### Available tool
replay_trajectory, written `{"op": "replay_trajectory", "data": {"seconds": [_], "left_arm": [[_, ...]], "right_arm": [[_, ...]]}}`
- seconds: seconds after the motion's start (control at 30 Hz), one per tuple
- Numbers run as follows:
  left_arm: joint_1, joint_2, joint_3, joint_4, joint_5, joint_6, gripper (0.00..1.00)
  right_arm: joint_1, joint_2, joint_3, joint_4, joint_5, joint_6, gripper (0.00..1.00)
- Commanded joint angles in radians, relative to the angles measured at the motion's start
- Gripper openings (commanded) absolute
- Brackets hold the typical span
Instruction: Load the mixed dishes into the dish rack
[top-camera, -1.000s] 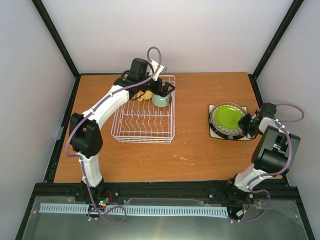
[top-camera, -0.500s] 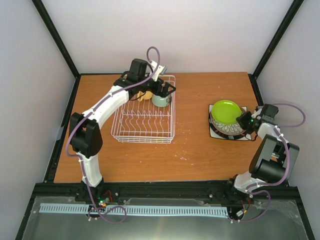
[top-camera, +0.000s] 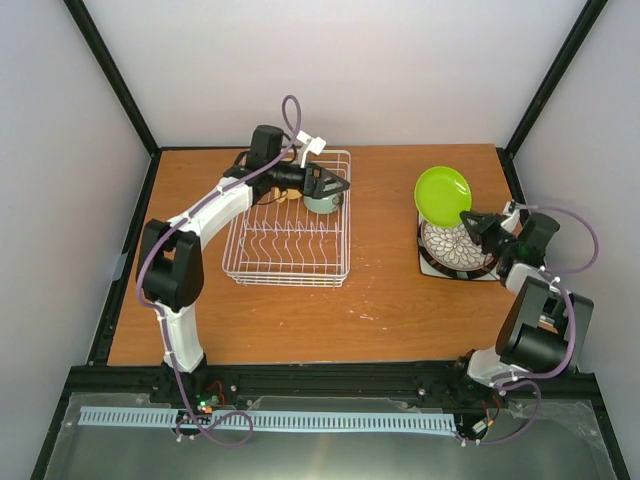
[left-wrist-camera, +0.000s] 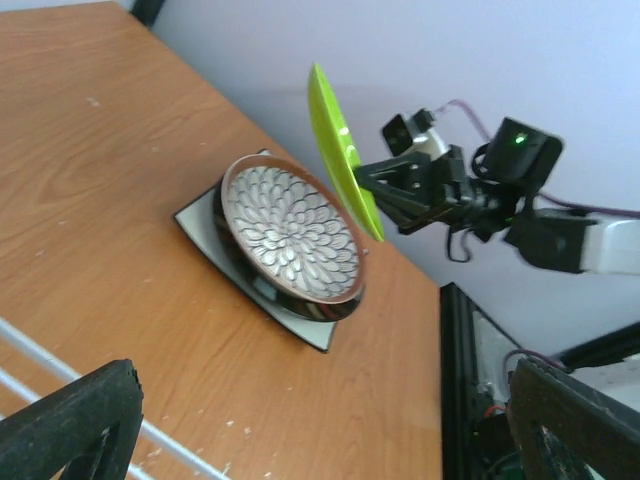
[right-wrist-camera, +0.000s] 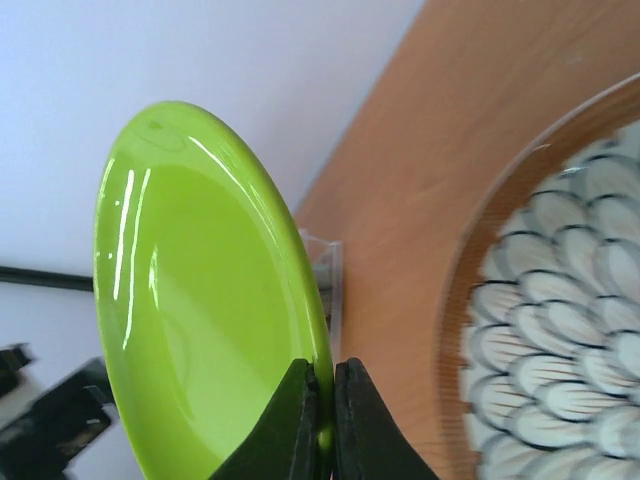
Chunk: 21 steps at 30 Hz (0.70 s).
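Observation:
My right gripper (top-camera: 468, 220) is shut on the near rim of the lime-green plate (top-camera: 442, 193), holding it tilted on edge above the table's right side. In the right wrist view its jaws (right-wrist-camera: 324, 385) pinch the plate's rim (right-wrist-camera: 210, 300). Below lies the cream plate with a dark patterned rim (top-camera: 455, 245), stacked on a square white plate (top-camera: 427, 265). The white wire dish rack (top-camera: 240, 268) stands at centre left. A pale grey-green cup (top-camera: 322, 202) and a yellow-tan mug (top-camera: 290, 192), partly hidden by my arm, sit in its far end. My left gripper (top-camera: 335, 185) hovers open over the cup, holding nothing.
Black frame posts and pale walls enclose the wooden table (top-camera: 400, 300). The left wrist view looks across the table at the patterned plate (left-wrist-camera: 290, 230), the lifted green plate (left-wrist-camera: 340, 140) and a rack wire (left-wrist-camera: 60, 370). Small crumbs dot the wood.
My right gripper has lifted the lime-green plate off the patterned plate and tipped it up on edge, moving it toward the back. My left gripper has turned slightly over the cup.

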<state>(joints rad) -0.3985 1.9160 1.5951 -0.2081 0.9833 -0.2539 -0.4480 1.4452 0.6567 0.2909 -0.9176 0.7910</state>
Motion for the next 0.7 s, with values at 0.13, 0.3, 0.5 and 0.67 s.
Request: {"op": "replay_trajectory", "data": {"seconds": [0.13, 0.3, 0.5, 0.67], "left_arm": [[-0.005, -0.152, -0.117, 0.164, 0.060, -0.142, 1.00], [-0.092, -0.344, -0.242, 0.125, -0.274, -0.107, 1.00], [-0.161, -0.483, -0.419, 0.227, -0.489, -0.208, 1.00], [-0.214, -0.445, -0.392, 0.161, -0.608, -0.193, 1.00]], "right_arm": [[0.136, 0.150, -0.132, 1.034, -0.180, 0.643, 0.03], [0.312, 0.326, -0.092, 1.384, -0.040, 0.838, 0.03], [0.470, 0.398, 0.013, 1.387, 0.075, 0.821, 0.03], [0.563, 0.420, 0.089, 1.387, 0.092, 0.835, 0.03]]}}
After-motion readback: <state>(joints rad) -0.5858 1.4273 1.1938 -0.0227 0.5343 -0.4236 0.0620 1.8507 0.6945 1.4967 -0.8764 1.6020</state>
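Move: My right hand already pinches the green plate by its rim. The open left gripper it is bringing the plate to is some 30 cm left, 3 cm ahead and 9 cm higher; the dish rack's middle is about 44 cm left, 6 cm ahead and 10 cm below. The patterned plate sits 12 cm beneath, 1 cm left and level fore-and-aft. From my left hand the green plate is about 24 cm right, 1 cm ahead and 6 cm lower; the mint bowl is 6 cm left, 7 cm ahead and 15 cm below. I swing the green plate off to the left with my right hand, about 19 cm towards my left gripper, rising some 7 cm and keeping the rim pinched while the wrist rolls its left side up, turns counter-clockwise and tips upward. Meanwhile my left hand, fingers wide open and empty, draws back about 9 cm and rises 6, turning slightly counter-clockwise. ##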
